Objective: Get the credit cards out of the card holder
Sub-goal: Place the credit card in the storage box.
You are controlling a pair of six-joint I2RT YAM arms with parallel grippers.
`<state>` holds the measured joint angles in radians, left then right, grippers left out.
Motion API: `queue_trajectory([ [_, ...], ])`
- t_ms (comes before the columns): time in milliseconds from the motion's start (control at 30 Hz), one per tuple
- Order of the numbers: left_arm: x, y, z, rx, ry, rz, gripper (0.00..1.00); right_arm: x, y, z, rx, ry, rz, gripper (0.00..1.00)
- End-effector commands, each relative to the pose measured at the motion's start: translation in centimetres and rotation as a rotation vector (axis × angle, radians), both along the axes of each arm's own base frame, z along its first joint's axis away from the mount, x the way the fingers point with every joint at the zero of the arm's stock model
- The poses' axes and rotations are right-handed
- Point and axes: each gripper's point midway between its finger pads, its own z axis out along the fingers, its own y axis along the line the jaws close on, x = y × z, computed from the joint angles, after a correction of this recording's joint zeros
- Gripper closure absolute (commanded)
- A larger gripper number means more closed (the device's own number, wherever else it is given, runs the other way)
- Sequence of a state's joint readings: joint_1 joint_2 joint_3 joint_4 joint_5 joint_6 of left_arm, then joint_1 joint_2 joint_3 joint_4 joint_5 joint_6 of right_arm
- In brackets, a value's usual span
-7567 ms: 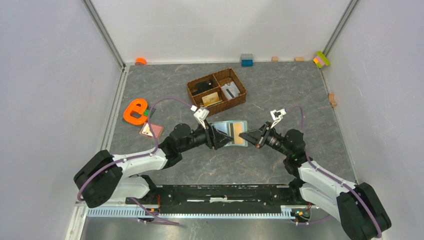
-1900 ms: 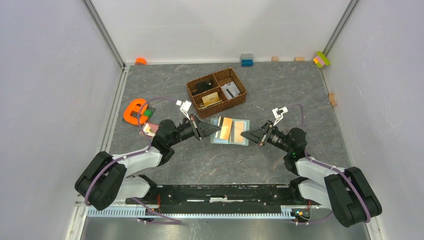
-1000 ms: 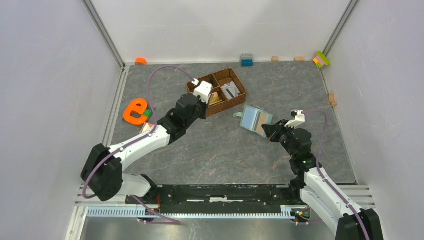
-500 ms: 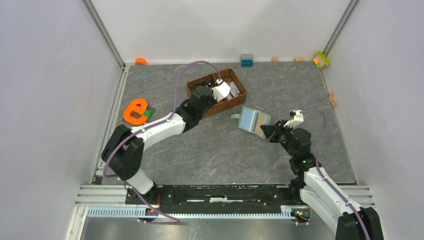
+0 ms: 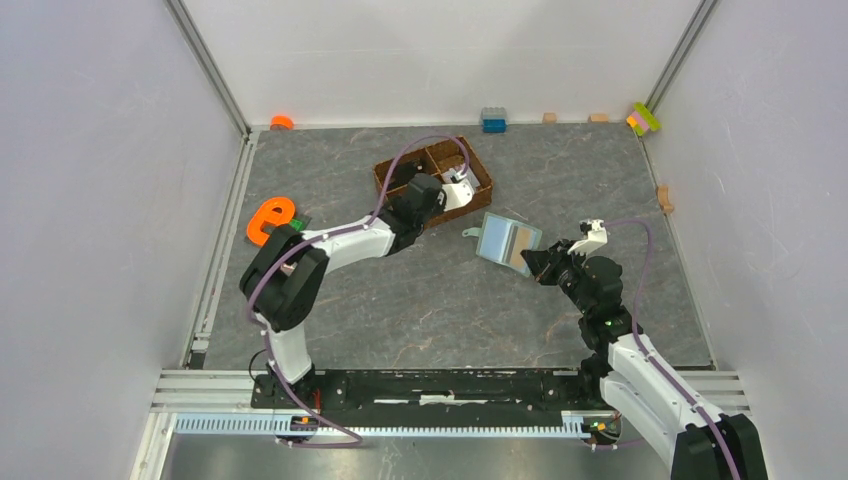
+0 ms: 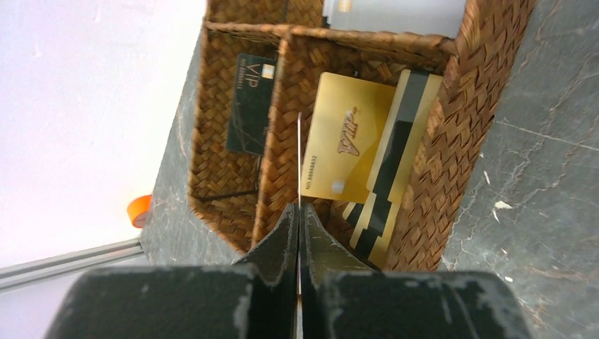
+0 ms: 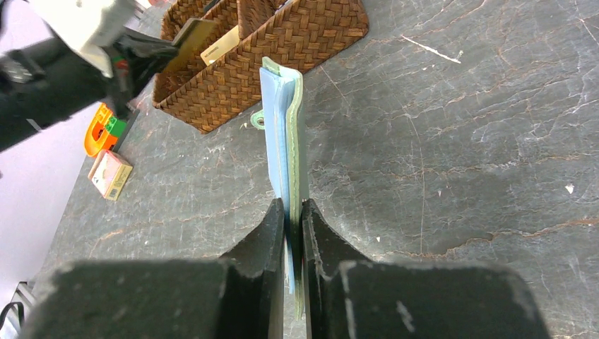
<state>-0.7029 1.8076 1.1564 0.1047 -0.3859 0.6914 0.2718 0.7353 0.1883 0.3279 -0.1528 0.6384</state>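
Observation:
My right gripper [image 7: 293, 208] is shut on the card holder [image 7: 286, 141], a sage-green wallet with a pale blue inside. It holds the wallet on edge above the table, as the top view [image 5: 510, 243] also shows, with the gripper [image 5: 537, 263] at its near right corner. My left gripper [image 6: 298, 212] is shut on a thin credit card [image 6: 299, 159], seen edge-on, over the wicker basket [image 6: 424, 176]. The right wrist view shows that card as tan [image 7: 189, 34]. In the top view the left gripper [image 5: 453, 193] is over the basket's middle.
The basket [image 5: 484, 182] holds a gold card [image 6: 350, 138] over a black-and-gold one, and a dark green VIP card [image 6: 251, 99] in another compartment. An orange letter e [image 5: 268, 220] and a small pink flat piece [image 7: 111, 173] lie left. Small blocks line the back wall.
My left arm has swung right from the basket's left side to over its middle, carrying the card. My right gripper and the wallet have stayed put.

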Motion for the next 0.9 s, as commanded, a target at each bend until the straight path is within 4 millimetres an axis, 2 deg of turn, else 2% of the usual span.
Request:
queue_trajectory([
  [0, 2.1, 0.2, -1.0, 0.118, -0.051, -0.007, 0.98, 0.6, 0.0, 2.3, 0.024, -0.087, -0.005, 1.00],
  [133, 2.6, 0.7, -1.0, 0.096, -0.071, 0.009, 0.98, 0.5, 0.1, 2.5, 0.027, -0.099, -0.001, 1.00],
  [200, 2.5, 0.9, -0.1, 0.080, -0.102, 0.019, 0.95, 0.5, 0.0, 2.3, 0.028, -0.096, -0.003, 1.00],
  [300, 2.0, 0.8, 1.5, 0.034, -0.123, 0.019, 0.80, 0.5, 0.2, 2.2, 0.031, -0.092, 0.005, 1.00],
  [400, 1.4, 0.5, 4.0, -0.028, -0.170, 0.038, 0.63, 0.5, 0.3, 2.1, 0.032, -0.086, 0.010, 1.00],
  [500, 0.3, 0.0, 6.5, -0.091, -0.226, 0.038, 0.53, 0.5, 0.4, 2.3, 0.034, -0.090, 0.013, 1.00],
  [633, -1.0, -1.2, 7.9, -0.109, -0.231, 0.028, 0.38, 0.5, 0.3, 2.2, 0.033, -0.090, 0.012, 1.00],
  [733, -1.9, -1.3, 9.2, -0.111, -0.266, 0.083, 0.23, 0.4, 0.5, 2.2, 0.037, -0.087, 0.020, 1.00],
  [800, -3.1, -1.5, 10.4, -0.130, -0.315, 0.123, 0.19, 0.4, 0.7, 2.4, 0.045, -0.089, 0.031, 1.00],
  [867, -5.4, -2.0, 12.2, -0.200, -0.389, 0.170, 0.01, 0.2, 0.9, 2.5, 0.053, -0.091, 0.046, 1.00],
])
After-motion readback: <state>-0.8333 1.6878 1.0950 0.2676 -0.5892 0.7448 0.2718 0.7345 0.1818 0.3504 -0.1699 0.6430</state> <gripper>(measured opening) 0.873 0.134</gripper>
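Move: The left hand, a gold card pinched in its shut fingertips, hangs over the storage box's gold-card compartment; its middle is about 1 cm ahead, 2 cm to the right and 9 cm below. From that same hand, the black-card compartment lies some 6 cm ahead and 2 cm left, the silver-card compartment about 4 cm ahead and 11 cm right, both some 9 cm below. From the right hand, the gold-card compartment is roughly 13 cm ahead, 22 cm left and 10 cm below. Down first, about 4 cm with a slight reach forward, the left hand lowers its card towards the gold-card compartment. At the lowest point it turns back and the fingers start to open, letting go of the card; opening nearly wide, the hand climbs some 11 cm, drawing back and a little to the right away from the box, fingertips tipping up. ##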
